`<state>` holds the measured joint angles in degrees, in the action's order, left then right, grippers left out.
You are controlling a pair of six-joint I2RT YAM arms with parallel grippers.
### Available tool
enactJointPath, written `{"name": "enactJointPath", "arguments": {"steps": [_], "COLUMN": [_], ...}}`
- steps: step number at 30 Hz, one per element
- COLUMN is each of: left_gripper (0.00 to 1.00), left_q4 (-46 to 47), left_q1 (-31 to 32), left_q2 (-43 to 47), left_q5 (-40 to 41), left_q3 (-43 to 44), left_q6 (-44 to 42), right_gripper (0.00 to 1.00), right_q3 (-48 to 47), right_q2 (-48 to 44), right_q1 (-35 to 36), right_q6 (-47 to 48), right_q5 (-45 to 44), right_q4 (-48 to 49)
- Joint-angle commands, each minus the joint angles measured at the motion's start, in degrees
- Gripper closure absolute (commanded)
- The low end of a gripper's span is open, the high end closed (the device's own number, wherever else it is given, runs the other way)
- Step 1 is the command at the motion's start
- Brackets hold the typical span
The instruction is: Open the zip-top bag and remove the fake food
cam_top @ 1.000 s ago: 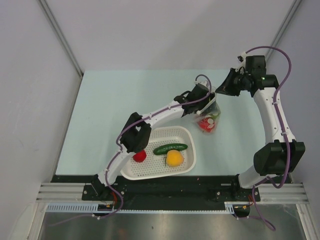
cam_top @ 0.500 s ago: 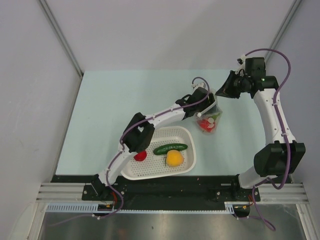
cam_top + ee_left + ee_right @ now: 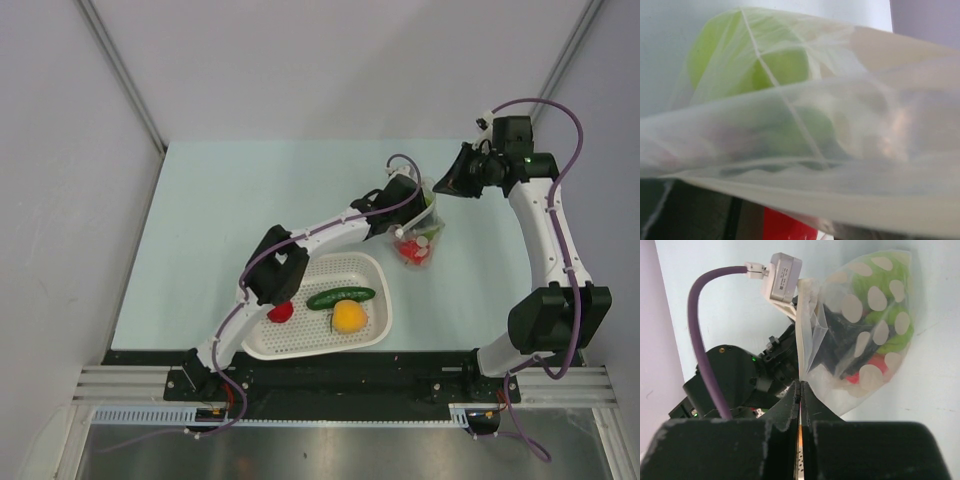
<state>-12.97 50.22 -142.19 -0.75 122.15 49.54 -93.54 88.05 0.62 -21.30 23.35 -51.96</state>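
Observation:
The zip-top bag (image 3: 424,222) hangs clear and spotted (image 3: 860,385) right of the table's middle. My right gripper (image 3: 800,389) is shut on the edge of the bag's mouth, at the upper right of the bag (image 3: 444,186). My left gripper (image 3: 407,203) reaches into the mouth from the left. Its fingers are hidden behind the film (image 3: 850,150). Fake food is still in the bag: a green fruit (image 3: 740,60) (image 3: 897,335) and a red piece (image 3: 785,227) (image 3: 879,362). More fake food lies in the basket: a cucumber (image 3: 340,297), a yellow-orange fruit (image 3: 348,316) and a red fruit (image 3: 281,312).
A white perforated basket (image 3: 375,272) stands at the near middle of the table, under my left forearm (image 3: 320,232). Grey walls close in the table on the left, far side and right.
My left gripper has closed partway on something in the bag's mouth, and the bag hangs much as before. The right arm has hardly moved.

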Motion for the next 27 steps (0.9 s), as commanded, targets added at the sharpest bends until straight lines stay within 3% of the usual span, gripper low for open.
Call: {"name": "enactJointPath", "arguments": {"steps": [1,3,11,17,27], "left_gripper": [0.94,1.00,1.00,1.00,1.00], "left_q4": [-0.9,-1.3,-4.6,-12.5,-23.3], "left_q1": [-0.4,-0.4,-0.6,-1.2,-1.2], "left_q2": [7.3,8.4,13.4,17.2,35.2], "left_q5": [-0.4,-0.3,-1.8,-1.3,5.0], "left_q3": [-0.5,-0.2,0.7,4.0,-7.0], "left_q6": [-6.1,-8.0,-12.4,-16.6,-28.0], "right_gripper": [1.00,1.00,1.00,1.00,1.00], "right_q3": [0.8,1.5,2.7,2.1,0.0], "right_q2": [-2.6,-2.6,-2.0,-1.2,1.9], "right_q1": [-2.1,-2.5,-2.9,-4.0,-5.3], "right_q6": [1.5,2.0,2.4,2.8,2.6], "right_q5": [0.3,-0.2,-1.5,-1.5,-1.3], "right_q4": [0.9,1.5,3.4,4.1,3.5]}}
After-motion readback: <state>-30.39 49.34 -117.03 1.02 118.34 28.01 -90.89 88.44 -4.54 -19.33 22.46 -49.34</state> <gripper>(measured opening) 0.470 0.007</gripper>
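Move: The left fingers, inside the bag, already hold the green pepper. The white basket where the other food lies is about 27 cm to this hand's left, 22 cm back and 7 cm lower; in it the cucumber is some 21 cm left and 20 cm back, the orange fruit roughly 19 cm left and 25 cm back. The right hand pinches the bag's rim; the bag's middle is about 7 cm left, 2 cm back and 20 cm below. Left hand lifts the gripped pepper about 17 cm, then swings left; right eases rightward, still pinching the rim. ##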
